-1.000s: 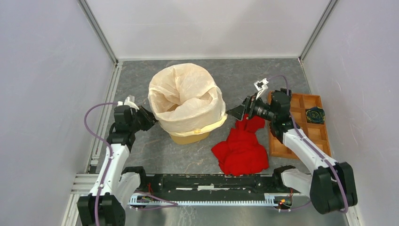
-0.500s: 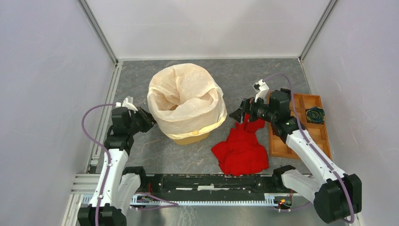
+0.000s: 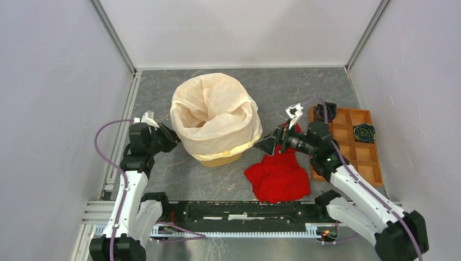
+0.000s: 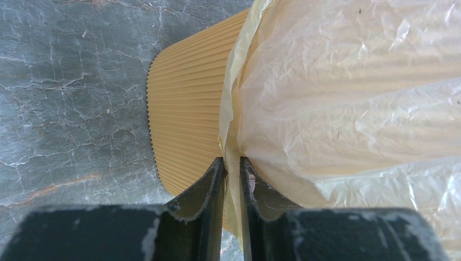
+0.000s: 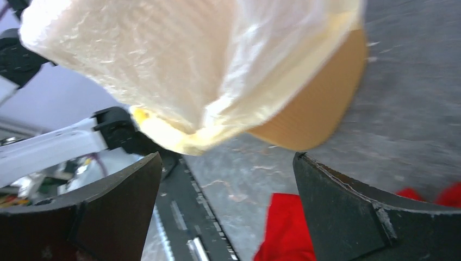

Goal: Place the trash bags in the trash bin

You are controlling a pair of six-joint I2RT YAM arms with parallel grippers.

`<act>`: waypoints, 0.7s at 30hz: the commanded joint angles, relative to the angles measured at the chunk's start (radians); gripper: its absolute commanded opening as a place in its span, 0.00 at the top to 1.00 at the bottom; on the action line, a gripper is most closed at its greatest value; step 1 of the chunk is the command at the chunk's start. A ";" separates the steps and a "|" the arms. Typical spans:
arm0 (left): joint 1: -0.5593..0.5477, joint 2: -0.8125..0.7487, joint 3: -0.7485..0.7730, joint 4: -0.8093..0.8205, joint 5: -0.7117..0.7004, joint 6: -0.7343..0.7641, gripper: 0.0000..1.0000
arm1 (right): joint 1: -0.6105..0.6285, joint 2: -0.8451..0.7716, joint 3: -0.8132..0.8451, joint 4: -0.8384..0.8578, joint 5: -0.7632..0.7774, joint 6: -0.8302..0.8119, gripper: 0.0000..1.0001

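Note:
The cream-white trash bag (image 3: pixel 215 111) is draped over the yellow-orange trash bin (image 3: pixel 220 159), covering its rim and hanging down the upper wall. My left gripper (image 3: pixel 173 137) is at the bin's left side. In the left wrist view it (image 4: pixel 231 161) is shut on a fold of the bag's lower edge (image 4: pixel 348 92), against the ribbed bin wall (image 4: pixel 185 114). My right gripper (image 3: pixel 266 145) stands open just right of the bin, with nothing between its fingers. The right wrist view shows the bag's hem (image 5: pixel 179 60) and the bin (image 5: pixel 315 114) a little ahead of the gripper (image 5: pixel 225 157).
A red cloth heap (image 3: pixel 278 174) lies on the grey table right of the bin, under my right arm. A brown wooden compartment tray (image 3: pixel 348 141) with dark items sits at the far right. Walls close in on both sides and the back.
My right gripper has moved left and toward me, down to the bin's lower right side, and opened a little wider. The left gripper has kept its hold on the bag.

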 commanded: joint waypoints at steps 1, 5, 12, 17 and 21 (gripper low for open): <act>-0.002 -0.010 0.041 0.015 0.026 -0.009 0.77 | 0.118 0.074 -0.002 0.306 -0.008 0.218 0.02; -0.002 -0.017 0.041 0.020 0.031 -0.015 0.77 | 0.154 0.166 -0.003 0.369 0.076 0.275 0.05; -0.001 -0.013 0.037 0.023 0.025 -0.014 0.77 | 0.159 0.312 -0.123 0.612 0.154 0.254 0.30; -0.002 -0.011 0.044 0.014 0.011 -0.007 0.77 | 0.191 0.436 -0.201 0.744 0.115 0.098 0.30; -0.002 -0.054 0.095 -0.085 -0.084 0.025 0.65 | 0.192 0.461 -0.225 0.735 0.127 0.041 0.25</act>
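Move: The trash bag's hem hangs loose at the near right corner of the bin: for the open right hand about 4 cm to its left, 1 cm ahead and nearly level in height. The trash bin's middle lies some 14 cm left, 9 cm ahead and 9 cm below that hand; the red cloth about 7 cm right, 2 cm back and 20 cm below. From the left hand the hem corner is roughly 25 cm right, 2 cm back and 4 cm higher. The near right corner of the bag's hem is met by the right hand, which goes about 5 cm left towards the bin and then sinks some 10 cm beside it, fingers narrowing partway from wide open and ending with the hem against the inside of one fingertip. The left hand stays in place with the hem's left side between its fingers, their gap just starting to widen. ##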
